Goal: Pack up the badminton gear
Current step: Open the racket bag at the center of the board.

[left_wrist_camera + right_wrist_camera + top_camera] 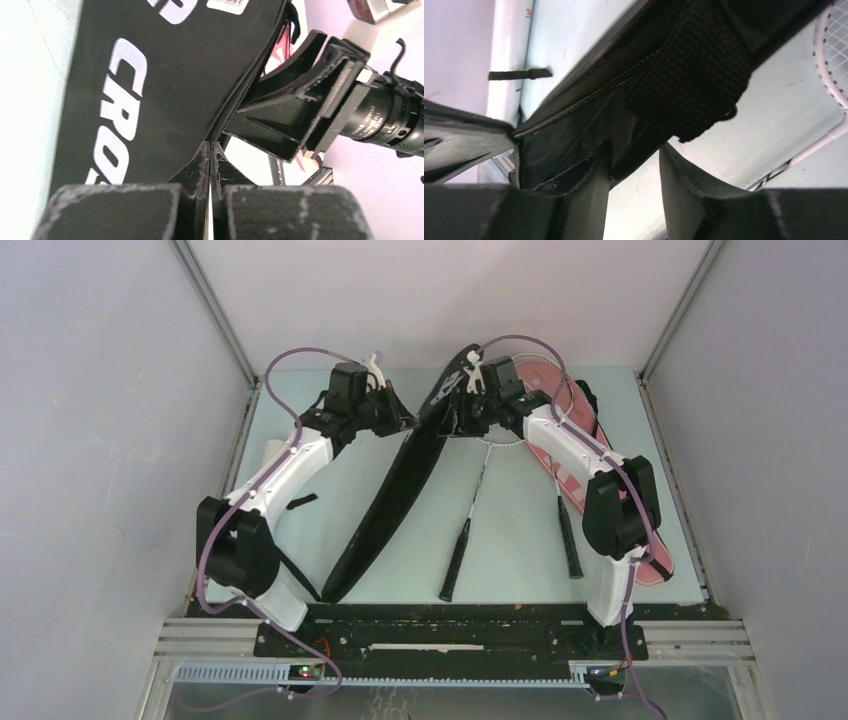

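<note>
The black "CROSSWAY" racket cover (395, 490) stands on its edge, slanting from the table's front toward the back. My left gripper (408, 425) is shut on its zipper edge (210, 150). My right gripper (462, 420) is on the cover's other side near its top. Its jaws (636, 150) stand apart, the cover's zipper flap (574, 145) lies against the left finger, and bare table shows between them. A white-framed racket (470, 510) lies beside the cover. Another racket (565, 525) lies on the pink cover (655, 565) under my right arm.
A short black strap (300, 502) lies on the table by my left arm, with a white object (272, 452) at the left wall. The cover's black webbing strap (694, 75) hangs just beyond my right fingers. Grey walls close in the table on three sides.
</note>
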Controlling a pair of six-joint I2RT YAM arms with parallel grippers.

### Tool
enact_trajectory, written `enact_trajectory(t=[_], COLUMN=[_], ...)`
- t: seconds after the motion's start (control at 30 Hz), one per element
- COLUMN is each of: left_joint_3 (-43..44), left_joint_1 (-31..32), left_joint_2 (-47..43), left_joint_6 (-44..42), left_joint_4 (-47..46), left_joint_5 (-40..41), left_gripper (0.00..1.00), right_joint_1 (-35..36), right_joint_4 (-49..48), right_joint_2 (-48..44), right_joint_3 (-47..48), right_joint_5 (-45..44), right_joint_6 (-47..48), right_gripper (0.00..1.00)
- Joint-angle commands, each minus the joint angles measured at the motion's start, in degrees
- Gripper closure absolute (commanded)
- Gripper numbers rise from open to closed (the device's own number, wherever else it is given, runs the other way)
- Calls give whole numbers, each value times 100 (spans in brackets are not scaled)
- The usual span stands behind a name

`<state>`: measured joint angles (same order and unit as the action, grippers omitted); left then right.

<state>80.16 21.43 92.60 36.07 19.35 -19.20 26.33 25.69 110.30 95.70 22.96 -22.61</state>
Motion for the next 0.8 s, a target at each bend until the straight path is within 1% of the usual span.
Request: enact_trajectory(t=[0.0,0.03,0.13,0.17,0.23,0.27,0.3,0.33,0.37,0.47,0.53,0.57,0.67,0.77], left_joint_3=[-193,-187,-247,-271,-385,-425,-463,-492,-533,-642,-660,-643,-537,-465], left_joint_1=[79,131,372,465,626,694,741,780,826,957,1064,1103,1127,1128], left_joint_2=[-452,-472,-480,-447,-343,-275,-206,-143,-123,-115,-106,-82,51,118], left_joint_6=[-209,-398,-1234,-1564,-2076,-2257,-2372,-2447,-2484,-2584,-2768,-2851,-3093,-3278], left_joint_4=[-370,-351,-149,-70,-66,-52,-42,-38,-41,-111,-154,-166,-187,-198], left_joint_5=[9,57,394,570,848,970,1008,1028,1052,1107,1417,1567,1898,2124], left_gripper=[100,100,100,100,100,98,95,88,76,50,37,33,28,27], right_joint_1=[-88,-113,-181,-196,-207,-207,-207,-206,-207,-215,-224,-231,-249,-259], right_joint_4=[143,165,89,47,-62,-101,-153,-202,-215,-214,-237,-240,-282,-283], right_joint_2=[125,165,250,259,249,228,190,159,142,124,95,78,-8,-86], right_joint_3=[234,291,370,370,321,278,211,144,100,10,-60,-93,-202,-285], right_joint_5=[-498,-502,-212,-83,115,136,132,123,113,137,182,209,281,315], right_joint_6=[257,291,301,256,119,69,24,-2,-20,-53,-43,-40,-4,86], right_gripper=[59,65,97,100,100,100,100,100,100,100,100,100,100,100])
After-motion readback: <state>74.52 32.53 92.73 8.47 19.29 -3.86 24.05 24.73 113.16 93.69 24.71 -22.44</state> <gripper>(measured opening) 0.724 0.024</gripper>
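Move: The left gripper is shut on the upper zip edge of the black racket bag, and the bag's mouth lies roughly 3 cm back, 2 cm right and 6 cm below. For the half-open right gripper the other zip edge is only about 1 cm ahead, 1 cm right and 2 cm below. The woven strap tab hangs some 4 cm straight ahead of it, and the white racket's head lies about 13 cm farther out, 14 cm right and 15 cm lower. Shut the right gripper on the near zip edge straight away, easing it slightly forward and right, then carry that pinched edge down, about 3 cm in all. Once it is caught, let go with the left, opening wide while dropping about 6 cm and drawing some 3 cm back into the bag's mouth, wrist rolling some 35 degrees with its left side rising. ##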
